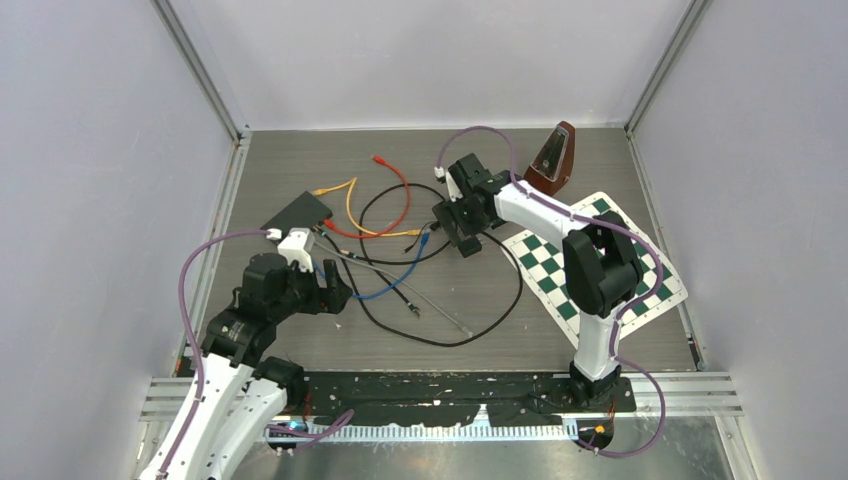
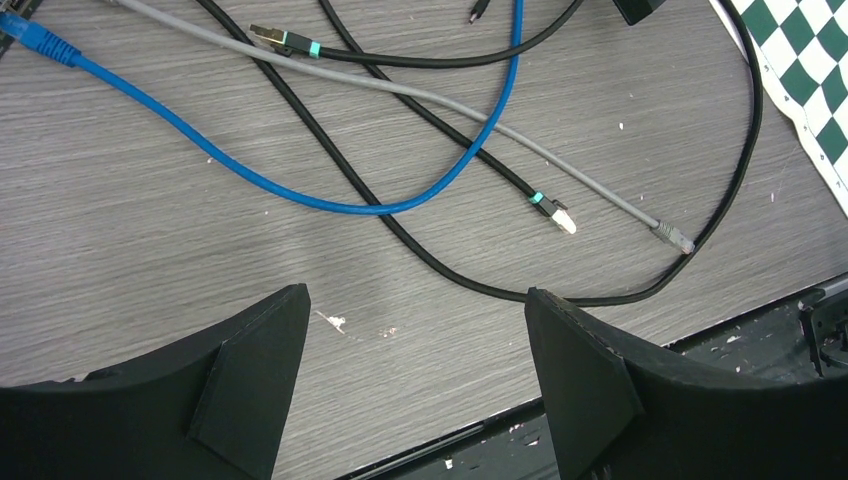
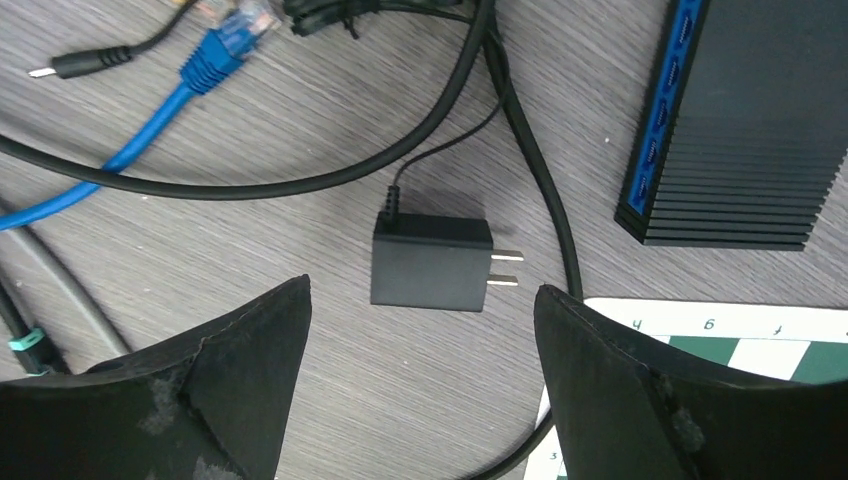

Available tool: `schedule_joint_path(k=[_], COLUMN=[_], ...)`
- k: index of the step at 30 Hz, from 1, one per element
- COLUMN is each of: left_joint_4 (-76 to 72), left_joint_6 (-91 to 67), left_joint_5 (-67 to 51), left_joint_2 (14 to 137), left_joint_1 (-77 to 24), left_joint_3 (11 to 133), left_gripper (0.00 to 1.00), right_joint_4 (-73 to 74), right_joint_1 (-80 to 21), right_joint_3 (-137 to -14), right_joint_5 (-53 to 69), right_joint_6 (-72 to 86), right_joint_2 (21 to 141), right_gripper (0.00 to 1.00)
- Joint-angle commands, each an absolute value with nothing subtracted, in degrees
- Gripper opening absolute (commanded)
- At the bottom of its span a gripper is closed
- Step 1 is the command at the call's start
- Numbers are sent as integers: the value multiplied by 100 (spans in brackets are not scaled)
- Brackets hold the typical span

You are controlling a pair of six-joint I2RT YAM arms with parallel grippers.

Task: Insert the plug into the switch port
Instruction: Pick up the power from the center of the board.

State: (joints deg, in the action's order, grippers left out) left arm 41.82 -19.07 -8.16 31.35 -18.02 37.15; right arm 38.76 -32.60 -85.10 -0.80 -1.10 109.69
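Note:
The black switch point(image 3: 750, 120), with a row of blue ports along its left edge, lies at the upper right of the right wrist view. In the top view the right arm covers it. A blue cable's plug point(image 3: 232, 25) point(image 1: 425, 238) lies loose on the table to the left of the switch. Its other blue plug point(image 2: 28, 32) shows at the left wrist view's top left. My right gripper point(image 3: 422, 290) point(image 1: 455, 215) hovers open above a black power adapter point(image 3: 430, 262), holding nothing. My left gripper point(image 2: 415, 300) point(image 1: 335, 290) is open over the cables.
A grey cable's plug point(image 2: 675, 238), thick black cables point(image 2: 420, 235), and red point(image 1: 400, 190) and yellow point(image 1: 350, 205) cables sprawl mid-table. A flat black box point(image 1: 297, 212) lies left of them. A green checkerboard mat point(image 1: 600, 260) and a brown metronome point(image 1: 552, 160) stand on the right.

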Motion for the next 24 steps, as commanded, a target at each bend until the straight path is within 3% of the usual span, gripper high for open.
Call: schedule_joint_path(k=[1,17,21,24], left_joint_4=[3920,3938,3937,3929], left_joint_6=[-1898,-1898,-1898,-1898], left_joint_5=[-905,-857,-857,-875], left_joint_2=[3190,3234,3252,3252], left_joint_1=[-1823,-1819,-1819,-1819], left_joint_3=[3702,3709,3709,3711], left_gripper=[82,82,82,82], right_joint_4=[3718,3348,3392,3515], right_joint_1=[-3252,-3252,-3248,-3249], right_joint_3=[-8340,-8136,-8078,-8057], right_joint_5=[-311,-243,-405,-580], right_joint_6=[-13,-6,-4,-7], right_joint_2=[10925,11300,11225,11070], right_gripper=[89,74,63,45])
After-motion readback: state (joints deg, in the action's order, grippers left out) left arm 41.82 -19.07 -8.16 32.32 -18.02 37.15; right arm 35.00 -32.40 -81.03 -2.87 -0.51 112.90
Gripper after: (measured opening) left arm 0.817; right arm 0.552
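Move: The black power adapter that the right hand is after lies about 5 cm below its open fingers, level ahead and about 1 cm to the right. From that hand the switch box is roughly 12 cm ahead and 5 cm right, the blue plug 3 cm ahead and 9 cm left, and the chessboard's nearest corner 1 cm ahead and 8 cm right. The idle left hand has the adapter some 17 cm ahead, 28 cm right and 14 cm below. Down about 4 cm onto the power adapter goes the right hand, with only a small drift of about 1 cm to the right and hardly any turn of the wrist, slowing as it gets low. The fingers straddle the adapter and close from nearly wide to about half open, their tips coming to pinch the block from its two ends, one of them beside the prongs. ##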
